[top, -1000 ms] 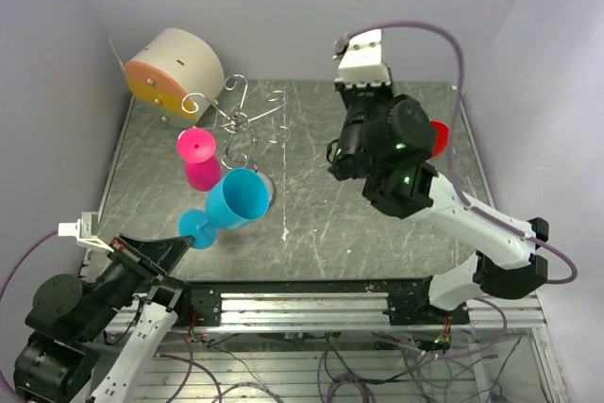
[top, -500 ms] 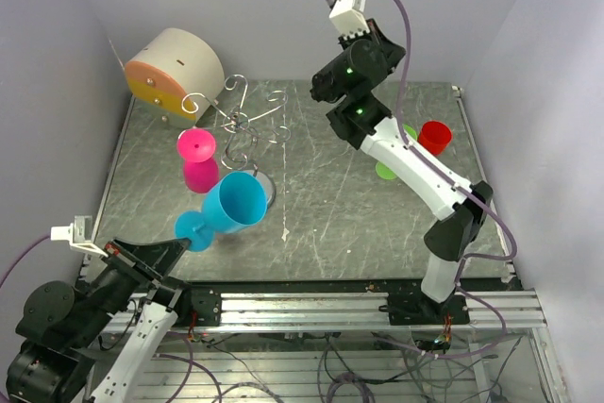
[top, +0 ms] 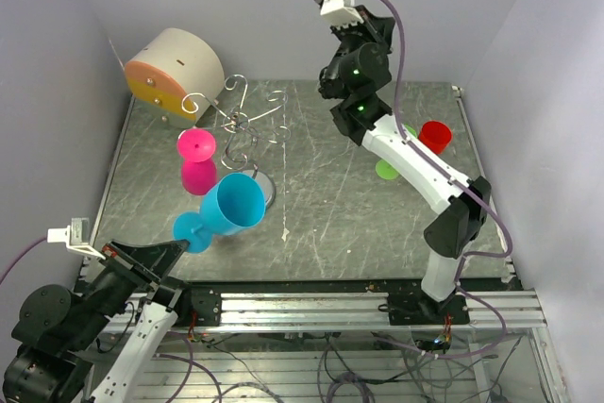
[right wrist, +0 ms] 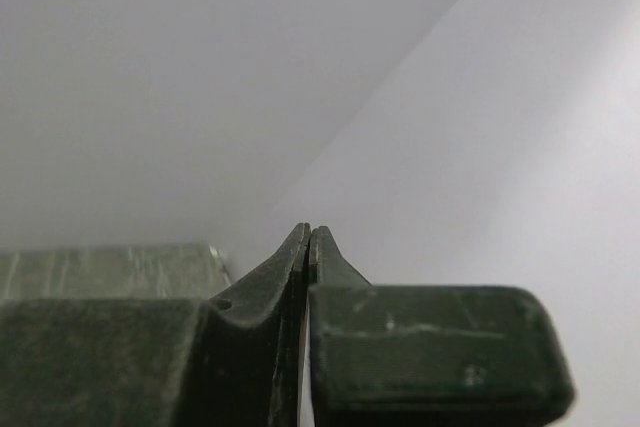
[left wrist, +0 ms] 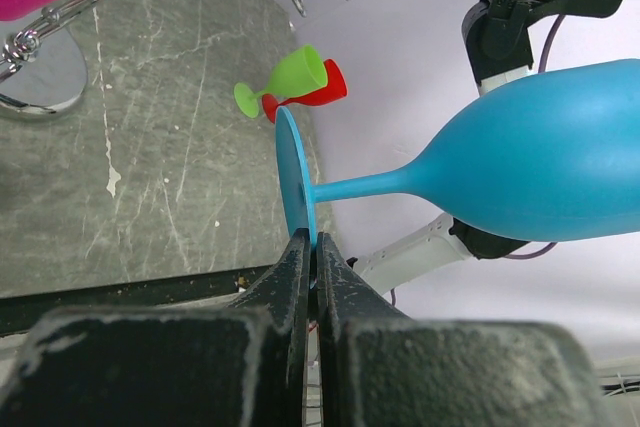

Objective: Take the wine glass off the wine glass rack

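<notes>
My left gripper (left wrist: 312,239) is shut on the round foot of a blue wine glass (top: 234,203). The glass lies tilted in the air, just in front of the wine glass rack (top: 243,125) and apart from it, with its bowl (left wrist: 540,152) out to the right in the left wrist view. A pink wine glass (top: 198,159) hangs upside down on the rack's left side. My right gripper (right wrist: 308,232) is shut with nothing in it. It is raised high by the back wall and faces only bare wall.
A beige cylinder with an orange face (top: 175,68) stands at the back left behind the rack. A green glass (top: 387,169) and a red glass (top: 435,134) stand at the right, partly under the right arm. The rack's shiny base (left wrist: 40,77) sits on the grey table.
The right arm has swung back toward the back wall. The left gripper with the blue glass has hardly moved.
</notes>
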`<action>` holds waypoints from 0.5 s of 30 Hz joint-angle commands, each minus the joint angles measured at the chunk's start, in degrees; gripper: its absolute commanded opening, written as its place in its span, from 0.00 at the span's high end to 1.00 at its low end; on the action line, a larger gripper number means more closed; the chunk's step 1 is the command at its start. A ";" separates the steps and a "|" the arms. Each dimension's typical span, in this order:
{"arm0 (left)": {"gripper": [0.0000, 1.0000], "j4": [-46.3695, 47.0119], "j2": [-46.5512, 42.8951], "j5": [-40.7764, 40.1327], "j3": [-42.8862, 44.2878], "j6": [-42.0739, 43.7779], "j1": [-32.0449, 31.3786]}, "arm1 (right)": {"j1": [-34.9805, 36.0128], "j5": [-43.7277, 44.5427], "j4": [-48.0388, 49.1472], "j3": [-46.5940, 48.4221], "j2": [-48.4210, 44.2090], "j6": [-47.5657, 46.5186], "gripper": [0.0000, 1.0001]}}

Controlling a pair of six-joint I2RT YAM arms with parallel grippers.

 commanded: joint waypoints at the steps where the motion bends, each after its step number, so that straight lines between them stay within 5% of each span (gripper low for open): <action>1: 0.93 2.29 0.29 -0.18 -0.41 -0.54 -0.29 | -4.61 -14.43 0.77 0.60 0.10 5.94 1.00; 6: 0.93 2.42 1.67 -0.31 1.10 0.26 -0.29 | -9.86 -24.57 -40.86 15.29 3.46 45.76 1.00; 15: 0.93 7.97 5.01 2.21 -1.94 4.02 -0.29 | -10.22 -59.05 -78.59 20.70 -7.66 78.99 1.00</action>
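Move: The blue wine glass, still pinched by its foot in the left fingers, has its middle about 4 cm ahead, 5 right and 7 above that hand. From the right hand it lies roughly 34 cm back, 31 left and 7 lower. The pink glass hangs some 17 cm straight ahead of the left hand, 8 lower. The green glass stands about 42 cm below the right hand, 3 back and 8 right. The shut, empty right hand swings about 7 cm forward, then left and down, turning some 35 degrees counter-clockwise. ##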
